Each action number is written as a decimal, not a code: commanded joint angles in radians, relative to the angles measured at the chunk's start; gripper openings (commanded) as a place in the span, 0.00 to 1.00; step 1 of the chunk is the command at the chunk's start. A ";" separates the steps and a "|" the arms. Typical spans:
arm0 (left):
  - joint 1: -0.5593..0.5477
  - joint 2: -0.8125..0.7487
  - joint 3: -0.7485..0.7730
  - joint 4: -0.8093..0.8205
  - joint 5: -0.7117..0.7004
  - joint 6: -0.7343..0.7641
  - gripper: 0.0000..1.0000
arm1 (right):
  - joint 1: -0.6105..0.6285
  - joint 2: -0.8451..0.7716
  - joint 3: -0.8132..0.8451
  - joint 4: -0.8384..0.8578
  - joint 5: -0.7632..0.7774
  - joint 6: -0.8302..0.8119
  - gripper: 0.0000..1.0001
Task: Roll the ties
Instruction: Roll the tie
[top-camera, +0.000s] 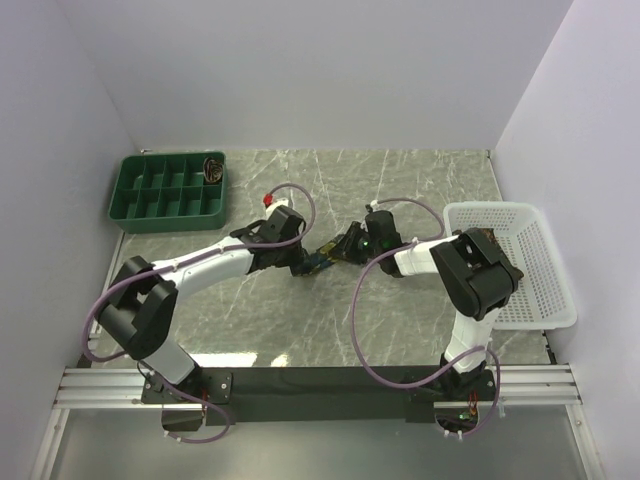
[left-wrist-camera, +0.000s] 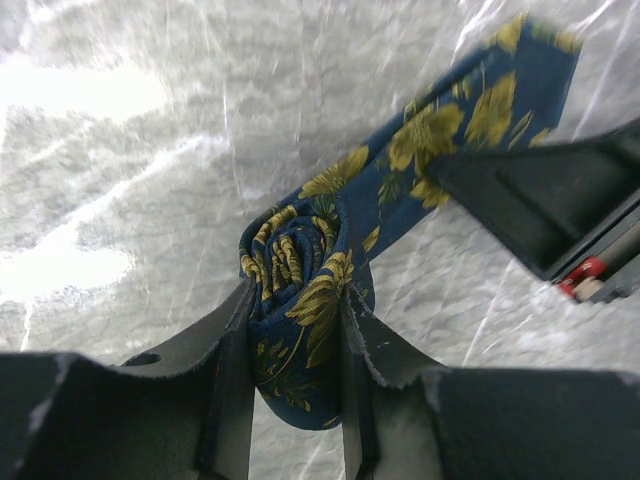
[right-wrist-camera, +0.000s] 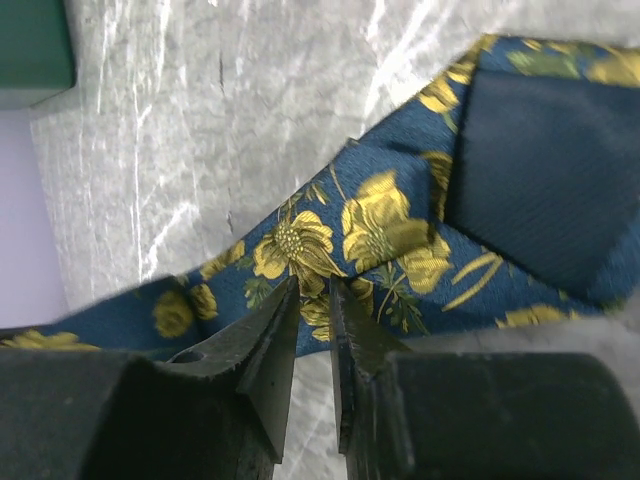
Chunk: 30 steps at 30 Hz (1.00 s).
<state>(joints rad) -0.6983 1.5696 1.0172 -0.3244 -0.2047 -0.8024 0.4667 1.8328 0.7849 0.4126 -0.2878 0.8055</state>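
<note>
A dark navy tie with yellow flowers (top-camera: 320, 262) hangs between my two grippers at the table's middle. Its narrow part is wound into a tight roll (left-wrist-camera: 292, 275). My left gripper (left-wrist-camera: 295, 295) is shut on that roll, one finger on each side. The loose tail (left-wrist-camera: 470, 110) runs up and right to one of the right gripper's fingers (left-wrist-camera: 520, 200). In the right wrist view my right gripper (right-wrist-camera: 313, 290) stands narrowly closed, its tips pinching the lower edge of the flat tie (right-wrist-camera: 380, 230) near the wide end's dark lining (right-wrist-camera: 540, 170). From above, the left gripper (top-camera: 300, 265) and right gripper (top-camera: 338, 248) nearly meet.
A green compartment tray (top-camera: 140, 195) sits at the back left, with a brownish rolled tie (top-camera: 213, 170) in its far right compartment. A white mesh basket (top-camera: 540, 290) stands at the right edge, something brown (top-camera: 487, 238) at its left side, toward the far corner. White walls enclose the marble tabletop.
</note>
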 joint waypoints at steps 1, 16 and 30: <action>0.011 0.029 0.024 -0.104 0.045 0.057 0.01 | -0.013 0.069 -0.004 -0.104 0.104 -0.062 0.27; 0.029 0.116 0.066 -0.220 0.039 0.029 0.01 | -0.008 0.066 -0.035 -0.018 0.076 -0.083 0.28; 0.031 0.248 0.215 -0.441 -0.033 -0.040 0.01 | 0.249 -0.270 -0.170 0.144 0.307 -0.518 0.70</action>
<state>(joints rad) -0.6720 1.7763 1.2282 -0.5922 -0.1654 -0.8371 0.6361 1.6226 0.6300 0.5037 -0.1112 0.4774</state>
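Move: The left fingers already hold the rolled tie a few cm off the table; the unrolled strip it is lowered towards lies with its middle about 5 cm ahead, 6 cm to the right and 5 cm below. From the right hand, down on that strip with nearly shut fingers, the roll sits some 8 cm to the left, 3 cm back and 3 cm higher, and the strip's loose end about 6 cm ahead and 4 cm to the right. The left hand keeps its pinch on the tie roll and lowers it about 3 cm in two steps, back down towards the strip on the table, its fingers tipping steeper by some 15 degrees. Meanwhile the right fingertips first stay low on the strip, creeping well under 1 cm forward and left, then in the last third come free of the tie, drawing back and up quickly by about 4 and 3 cm, with a slight shift left, while they spread well open and swing up some 20 degrees. ##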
